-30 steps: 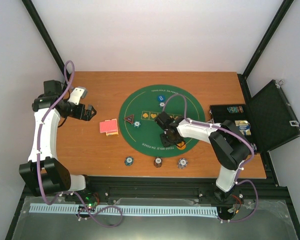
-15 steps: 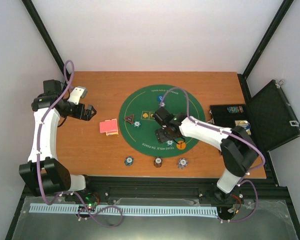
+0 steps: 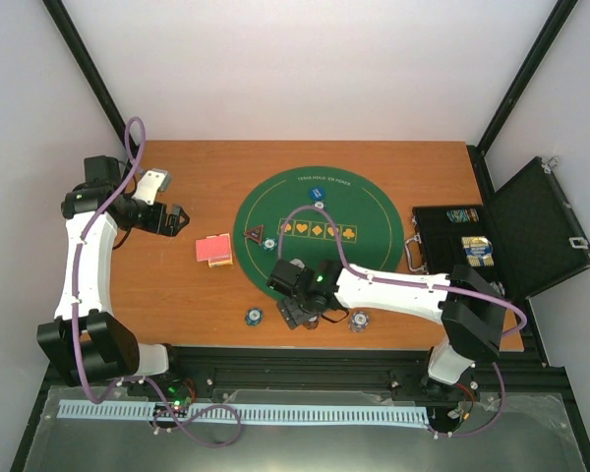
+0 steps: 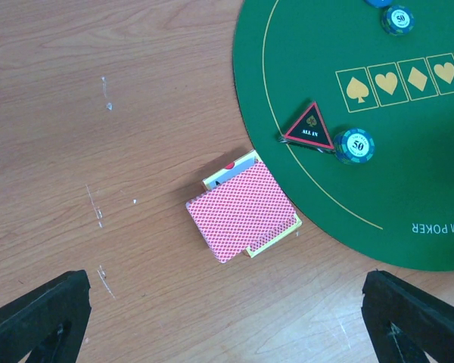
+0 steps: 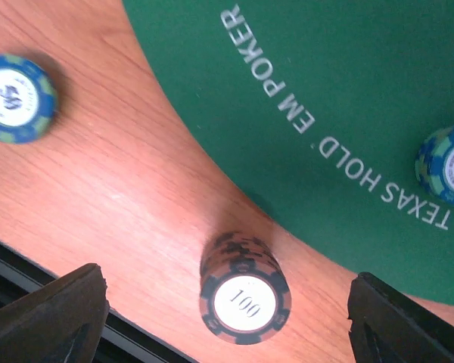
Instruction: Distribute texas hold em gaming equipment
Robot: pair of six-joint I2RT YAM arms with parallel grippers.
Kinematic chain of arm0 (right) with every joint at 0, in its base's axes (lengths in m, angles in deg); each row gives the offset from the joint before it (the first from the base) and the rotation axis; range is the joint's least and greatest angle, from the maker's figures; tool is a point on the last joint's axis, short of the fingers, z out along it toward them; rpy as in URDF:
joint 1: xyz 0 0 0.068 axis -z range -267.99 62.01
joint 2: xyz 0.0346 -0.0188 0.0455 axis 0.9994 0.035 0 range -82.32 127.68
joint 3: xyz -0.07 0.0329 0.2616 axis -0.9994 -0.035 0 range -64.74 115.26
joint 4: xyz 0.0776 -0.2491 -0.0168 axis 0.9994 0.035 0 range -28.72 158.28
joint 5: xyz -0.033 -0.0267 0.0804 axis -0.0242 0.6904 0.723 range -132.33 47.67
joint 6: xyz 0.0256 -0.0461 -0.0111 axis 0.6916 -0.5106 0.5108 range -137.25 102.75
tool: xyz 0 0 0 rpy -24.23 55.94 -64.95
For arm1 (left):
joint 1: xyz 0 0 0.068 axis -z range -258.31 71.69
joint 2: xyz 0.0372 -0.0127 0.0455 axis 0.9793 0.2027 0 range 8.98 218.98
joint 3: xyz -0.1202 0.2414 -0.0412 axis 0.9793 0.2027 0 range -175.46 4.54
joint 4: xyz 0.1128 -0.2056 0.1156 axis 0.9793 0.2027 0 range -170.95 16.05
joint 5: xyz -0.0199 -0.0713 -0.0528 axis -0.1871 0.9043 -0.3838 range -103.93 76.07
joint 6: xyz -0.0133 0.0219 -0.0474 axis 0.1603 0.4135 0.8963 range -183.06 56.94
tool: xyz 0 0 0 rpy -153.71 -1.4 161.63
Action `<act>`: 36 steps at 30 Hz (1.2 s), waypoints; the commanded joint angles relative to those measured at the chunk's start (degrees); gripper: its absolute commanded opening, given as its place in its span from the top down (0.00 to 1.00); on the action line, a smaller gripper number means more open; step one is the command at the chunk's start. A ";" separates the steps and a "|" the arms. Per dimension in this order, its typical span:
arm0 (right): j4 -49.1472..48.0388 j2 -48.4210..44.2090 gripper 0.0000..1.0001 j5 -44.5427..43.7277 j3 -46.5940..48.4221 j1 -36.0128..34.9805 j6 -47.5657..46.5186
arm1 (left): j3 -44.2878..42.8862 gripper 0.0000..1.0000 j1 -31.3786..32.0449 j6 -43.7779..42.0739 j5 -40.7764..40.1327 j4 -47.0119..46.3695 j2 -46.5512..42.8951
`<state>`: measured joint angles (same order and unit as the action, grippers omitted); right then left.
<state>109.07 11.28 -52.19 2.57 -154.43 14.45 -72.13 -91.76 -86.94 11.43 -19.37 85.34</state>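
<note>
A stack of dark chips marked 100 [image 5: 246, 299] stands on the wood just off the green mat's near edge. My right gripper [image 5: 231, 314] is open above it, one finger on either side, touching nothing. A blue chip stack [image 5: 17, 98] stands to its left and a blue chip [image 5: 446, 166] lies on the mat. The red-backed cards [image 4: 242, 208] lie on their box beside the mat, near the black-red triangular marker [image 4: 310, 128] and a blue 50 chip [image 4: 354, 146]. My left gripper [image 4: 227, 325] hangs open and empty, high over the bare wood near the cards.
The round green mat [image 3: 374, 211] fills the table's middle, with a blue button disc [image 3: 318, 193] at its far side. A further chip stack [image 3: 359, 320] stands near the front edge. The open black case [image 3: 531, 226] sits at the right edge. The table's black front rail [image 5: 30, 280] is close in front of the stack.
My right arm has swung off the mat's middle to the near edge, and its jaws have opened wider; they now stand over the dark chip stack. The left arm has not moved.
</note>
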 commanded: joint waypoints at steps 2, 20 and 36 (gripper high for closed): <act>-0.32 0.33 0.13 0.59 -3.06 -0.02 2.22 | -2.37 0.00 -0.44 -0.75 0.95 1.39 -1.20; -3.35 2.57 0.31 1.87 -6.63 0.37 1.61 | -2.14 0.00 -0.48 -0.82 0.61 1.27 -1.39; -3.77 2.00 0.46 2.02 -7.20 1.66 0.82 | -2.45 0.00 -0.47 -0.46 0.27 1.09 -1.04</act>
<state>105.99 13.40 -50.23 -4.14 -153.16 15.17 -72.15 -91.78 -86.92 11.52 -19.17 85.30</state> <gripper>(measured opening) 0.554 0.996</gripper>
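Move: The brown 100 chip stack lies about 2 cm right and 1 cm back of the open right hand, some 6 cm below. At that lower height, the teal stack stands level with the hand and about 11 cm left, the silver stack 13 cm right and 1 cm back, and the 50 stack 10 cm ahead and 8 cm right. From the left hand, the brown stack is roughly 28 cm right, 17 cm back and 20 cm down. The right hand sinks about 4.5 cm, easing right, to straddle the brown stack, fingers closing partway around its sides. ##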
